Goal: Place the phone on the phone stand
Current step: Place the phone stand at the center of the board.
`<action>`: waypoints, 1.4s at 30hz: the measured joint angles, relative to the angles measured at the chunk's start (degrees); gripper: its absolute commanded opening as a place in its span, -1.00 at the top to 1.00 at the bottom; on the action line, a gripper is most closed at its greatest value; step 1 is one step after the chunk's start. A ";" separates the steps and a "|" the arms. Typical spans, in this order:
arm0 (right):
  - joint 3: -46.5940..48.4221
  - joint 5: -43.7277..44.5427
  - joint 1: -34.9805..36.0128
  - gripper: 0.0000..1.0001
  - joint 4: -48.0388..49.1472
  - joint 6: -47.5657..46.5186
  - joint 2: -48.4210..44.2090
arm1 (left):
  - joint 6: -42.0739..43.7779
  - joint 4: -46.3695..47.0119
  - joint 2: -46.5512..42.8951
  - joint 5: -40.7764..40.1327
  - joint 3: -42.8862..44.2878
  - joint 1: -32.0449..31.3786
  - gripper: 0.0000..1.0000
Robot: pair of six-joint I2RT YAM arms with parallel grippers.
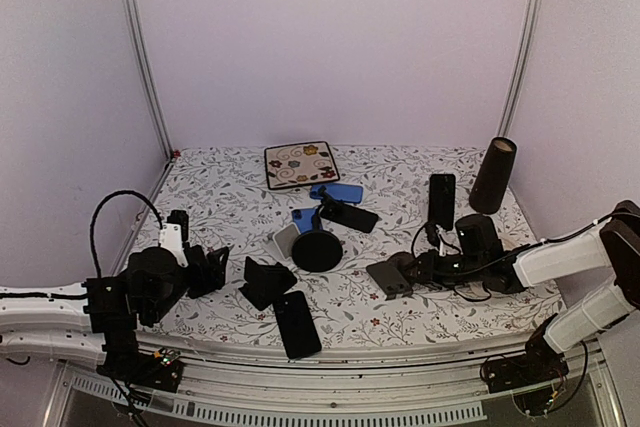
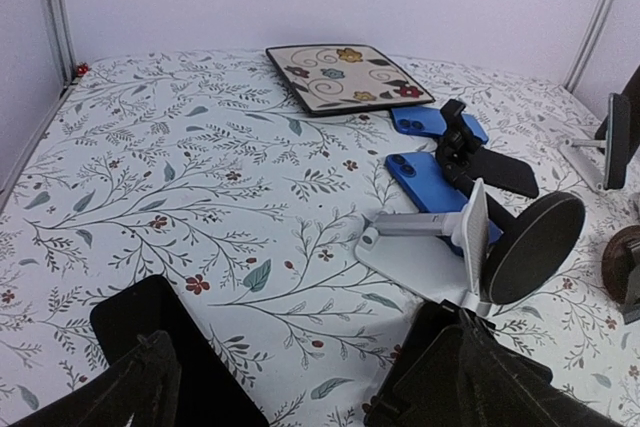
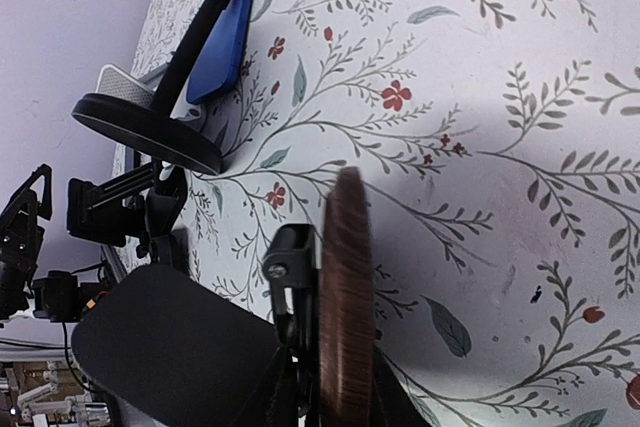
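Observation:
A black phone (image 1: 297, 324) lies flat near the table's front edge. Right of centre stands a phone stand (image 1: 388, 278) with a dark plate (image 3: 170, 347) and a round wooden base (image 3: 345, 297). My right gripper (image 1: 418, 269) (image 3: 340, 392) is shut on that wooden base, which shows edge-on between its fingers. At the left, my left gripper (image 1: 205, 272) (image 2: 300, 397) is open and holds nothing, with bare cloth between its fingers. Two blue phones (image 1: 335, 192) (image 2: 440, 197) lie flat in the middle.
A flowered square plate (image 1: 301, 165) sits at the back and a dark cone (image 1: 493, 175) at the back right. Another black phone (image 1: 441, 199) stands upright. A white stand (image 2: 430, 247), a round-based black stand (image 1: 317, 250) and a folded black stand (image 1: 265, 282) crowd the centre.

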 measured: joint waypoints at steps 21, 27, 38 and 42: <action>-0.22 9.60 -1.14 0.11 -11.82 -3.87 -6.38 | 0.09 0.04 0.85 0.00 0.00 0.00 -0.93; 0.68 13.53 -1.14 0.08 -16.98 -5.20 -9.18 | 0.09 0.04 0.79 0.02 0.02 0.00 -0.93; 2.14 18.40 -0.24 -0.27 -24.33 -5.29 -19.08 | 0.09 0.04 0.07 0.02 0.00 0.00 -0.93; 4.02 22.56 3.87 -0.29 -27.65 -4.04 -22.40 | 0.07 0.04 0.07 0.02 0.00 0.00 -0.93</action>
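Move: The right gripper still holds the phone stand by its round brown base, which is tipped up on edge. The stand's middle is about 2 cm left, 1 cm back and 1 cm below the fingers. A black phone lies roughly 18 cm ahead of this hand and 11 cm to its right; the round black stand is some 18 cm left and 5 cm ahead. From the left gripper the phone stand is about 40 cm right, 2 cm ahead. Let the right fingers spread from barely open to well open and release the phone stand's base, while drawing the hand right about 6 cm, sinking slightly and tipping the fingers more steeply down. Then lift the hand some 6 cm, clear of the stand, turning clockwise a little on the way. ##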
